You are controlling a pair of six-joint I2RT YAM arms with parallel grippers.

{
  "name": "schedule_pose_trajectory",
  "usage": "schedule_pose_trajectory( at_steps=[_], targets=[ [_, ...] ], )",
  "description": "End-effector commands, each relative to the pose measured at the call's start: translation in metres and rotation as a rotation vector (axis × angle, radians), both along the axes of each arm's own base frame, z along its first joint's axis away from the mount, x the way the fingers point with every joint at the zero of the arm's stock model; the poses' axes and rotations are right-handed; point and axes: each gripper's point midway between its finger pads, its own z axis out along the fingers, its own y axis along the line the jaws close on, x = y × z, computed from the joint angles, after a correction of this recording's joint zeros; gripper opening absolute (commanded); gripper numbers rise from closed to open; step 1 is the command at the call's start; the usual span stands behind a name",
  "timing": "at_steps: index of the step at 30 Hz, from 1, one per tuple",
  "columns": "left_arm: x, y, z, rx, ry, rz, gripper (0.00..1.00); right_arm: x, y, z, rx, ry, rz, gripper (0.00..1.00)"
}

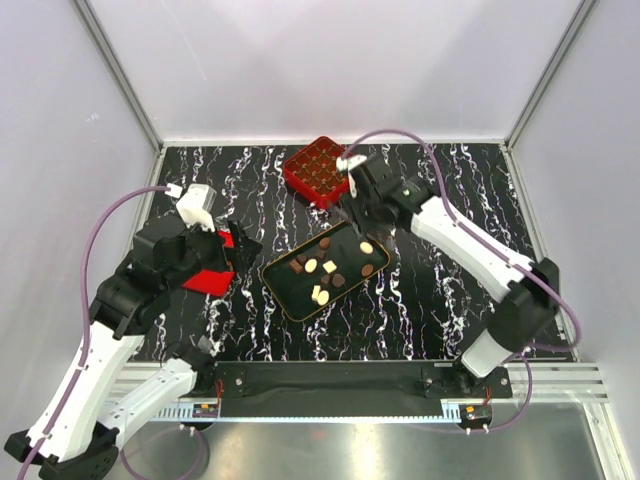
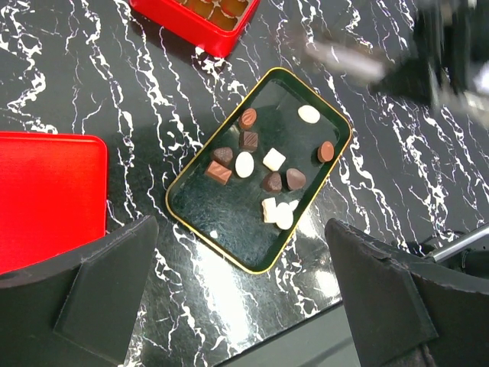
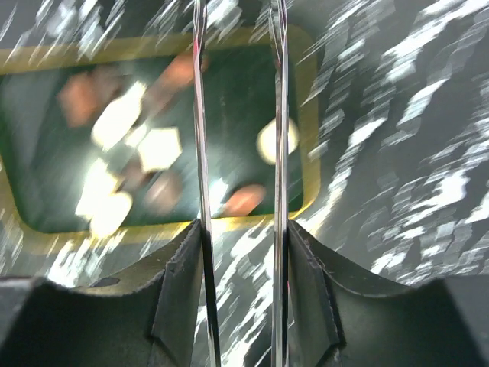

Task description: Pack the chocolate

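Several small pieces of chocolate (image 1: 325,268), dark brown and cream-white, lie loose in a black gold-rimmed tray (image 1: 290,297) at mid-table. They show again in the left wrist view (image 2: 244,164) and, blurred, in the right wrist view (image 3: 158,147). My right gripper (image 1: 367,215) hangs over the tray's far right end. Its fingers are part open on a pair of thin metal tongs (image 3: 201,153), whose two blades stand apart with nothing between them. My left gripper (image 2: 244,306) is open and empty, above the table near the tray's left corner.
A red gridded box (image 1: 318,170) stands behind the tray, with empty brown-gold cells (image 2: 206,15). A flat red lid (image 1: 208,278) lies left of the tray, partly under my left arm (image 2: 46,195). The table's front edge is close below the tray.
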Motion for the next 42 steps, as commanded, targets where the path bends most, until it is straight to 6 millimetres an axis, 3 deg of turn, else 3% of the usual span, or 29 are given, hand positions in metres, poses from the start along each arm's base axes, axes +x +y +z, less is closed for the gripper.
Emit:
schedule_pose_trajectory(
  at_steps=[1,5,12,23,31,42],
  targets=[
    [-0.001,0.002,0.005,-0.021,-0.030,0.014,0.99,-0.050,0.020,-0.018,0.077,0.110,0.063,0.52],
    [-0.004,0.004,0.005,-0.030,-0.024,0.021,0.99,-0.070,0.020,-0.017,0.134,0.112,0.065,0.52],
    [-0.010,0.007,0.006,-0.047,-0.023,0.032,0.99,-0.091,0.021,-0.058,0.074,0.156,0.087,0.56],
    [-0.011,0.008,0.004,-0.042,-0.012,0.038,0.99,-0.098,0.036,-0.077,0.037,0.149,0.110,0.56],
    [-0.010,0.008,0.004,-0.040,-0.014,0.037,0.99,-0.102,0.022,-0.089,-0.082,0.146,0.094,0.55],
    [-0.011,0.008,0.008,-0.047,-0.021,0.037,0.99,-0.110,0.019,-0.087,-0.093,0.170,0.110,0.54]
  ],
)
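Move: The square white chocolate in the black tray lies about 6 cm back, 6 cm left and 22 cm below the right gripper, which already holds the tongs. Beside it, at the same height, a white oval sits some 4 cm to its left, a dark heart 3 cm back and 2 cm right of it, and a round brown chocolate 8 cm right and 1 cm back of it. From the left gripper, the square is roughly 8 cm ahead, 12 cm right and 32 cm down. Bring the right gripper back about 11 cm from the box side, quickly at first, then sink some 9 cm towards the square white chocolate, easing a little left along the way. Tip the tongs about 10 degrees steeper and keep them parted, so their forked ends come down around the square without closing. ##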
